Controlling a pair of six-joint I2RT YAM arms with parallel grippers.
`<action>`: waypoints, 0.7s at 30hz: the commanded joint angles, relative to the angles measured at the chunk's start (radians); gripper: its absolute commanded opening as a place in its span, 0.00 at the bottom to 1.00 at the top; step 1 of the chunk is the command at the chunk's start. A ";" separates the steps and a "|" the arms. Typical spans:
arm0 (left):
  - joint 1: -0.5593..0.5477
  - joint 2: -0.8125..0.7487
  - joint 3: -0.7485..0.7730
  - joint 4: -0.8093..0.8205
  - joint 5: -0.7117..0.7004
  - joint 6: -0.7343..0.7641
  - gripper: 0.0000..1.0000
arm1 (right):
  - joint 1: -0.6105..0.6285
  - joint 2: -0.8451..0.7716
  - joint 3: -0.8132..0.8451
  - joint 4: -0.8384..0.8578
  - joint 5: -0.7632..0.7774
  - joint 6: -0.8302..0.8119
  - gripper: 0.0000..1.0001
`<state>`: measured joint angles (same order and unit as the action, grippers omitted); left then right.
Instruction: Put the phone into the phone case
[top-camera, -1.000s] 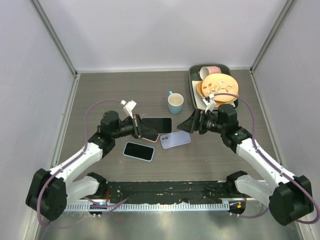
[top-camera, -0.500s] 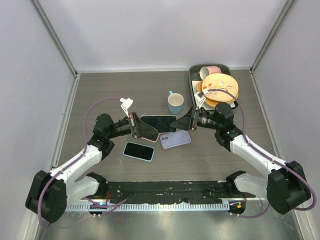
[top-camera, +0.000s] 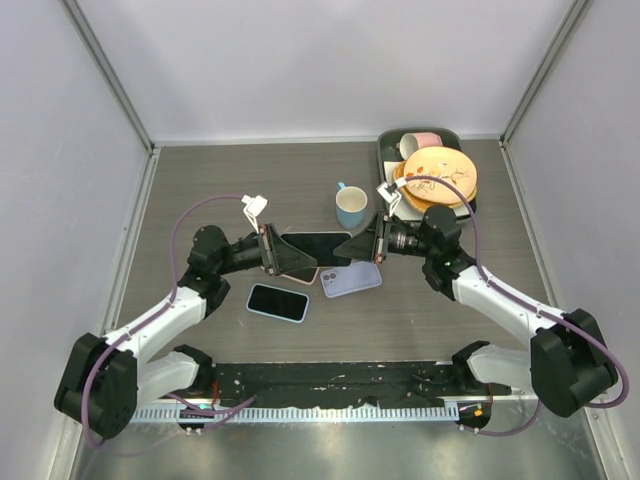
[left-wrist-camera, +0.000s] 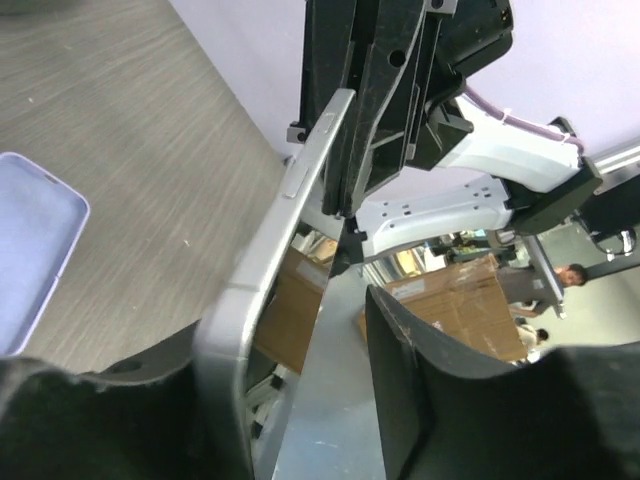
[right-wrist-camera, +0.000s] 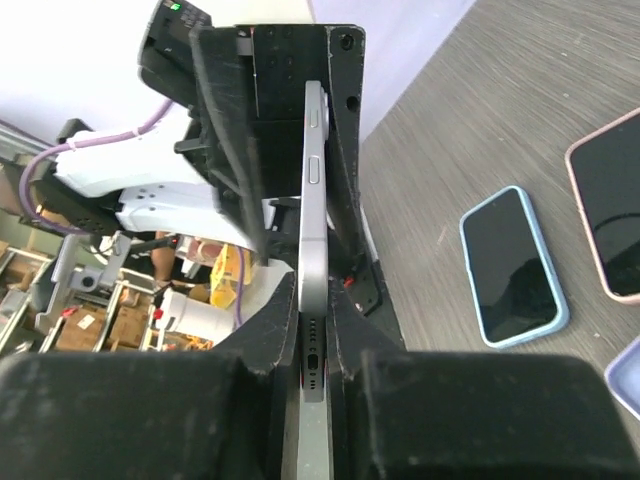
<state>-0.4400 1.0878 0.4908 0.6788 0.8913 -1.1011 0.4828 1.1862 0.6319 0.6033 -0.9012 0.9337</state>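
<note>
A silver-edged phone (top-camera: 320, 243) with a dark screen hangs above the table between my two grippers. My right gripper (top-camera: 358, 245) is shut on its right end; in the right wrist view the phone (right-wrist-camera: 315, 200) stands edge-on, pinched between both fingers of the right gripper (right-wrist-camera: 313, 280). My left gripper (top-camera: 282, 255) is at the phone's left end. In the left wrist view the phone (left-wrist-camera: 290, 200) leans on one finger, and a gap shows to the other finger (left-wrist-camera: 400, 350), so the left gripper (left-wrist-camera: 300, 340) is open. The empty lavender phone case (top-camera: 350, 278) lies on the table just below the phone.
A blue-cased phone (top-camera: 277, 301) lies in front of the left gripper, and a pink-cased phone (right-wrist-camera: 610, 215) lies under the held one. A teal cup (top-camera: 351, 206) stands behind. At the back right, a dark tray (top-camera: 384, 160) holds orange plates (top-camera: 436, 177) and a pink cup (top-camera: 425, 142).
My right gripper has moved left to the phone's right end and shut on it. The left gripper's jaws have parted from the phone.
</note>
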 joint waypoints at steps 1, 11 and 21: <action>-0.006 -0.028 0.055 -0.094 -0.046 0.111 0.58 | 0.002 -0.011 0.067 -0.188 0.068 -0.133 0.01; -0.005 -0.071 0.147 -0.712 -0.334 0.441 0.80 | -0.234 -0.037 0.078 -0.470 0.128 -0.254 0.01; -0.138 0.170 0.331 -1.034 -0.708 0.561 0.79 | -0.387 -0.069 0.094 -0.761 0.254 -0.403 0.01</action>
<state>-0.4816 1.1553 0.7139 -0.1730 0.4126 -0.6285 0.1345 1.1633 0.7002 -0.0956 -0.6804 0.5865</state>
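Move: The right hand holds the phone; the empty lavender phone case lies about 20 cm below it, some 4 cm ahead and 3 cm to its right. From the right hand, the pink-cased phone is 7 cm ahead and 12 cm left, the blue-cased phone 2 cm back and 16 cm left, and the mug 20 cm ahead and 2 cm right. From the left hand, the lavender case is 5 cm ahead, 12 cm right and 19 cm down. Left opens wide and sinks 10 cm clear while right carries the phone 12 cm right, down and forward. ##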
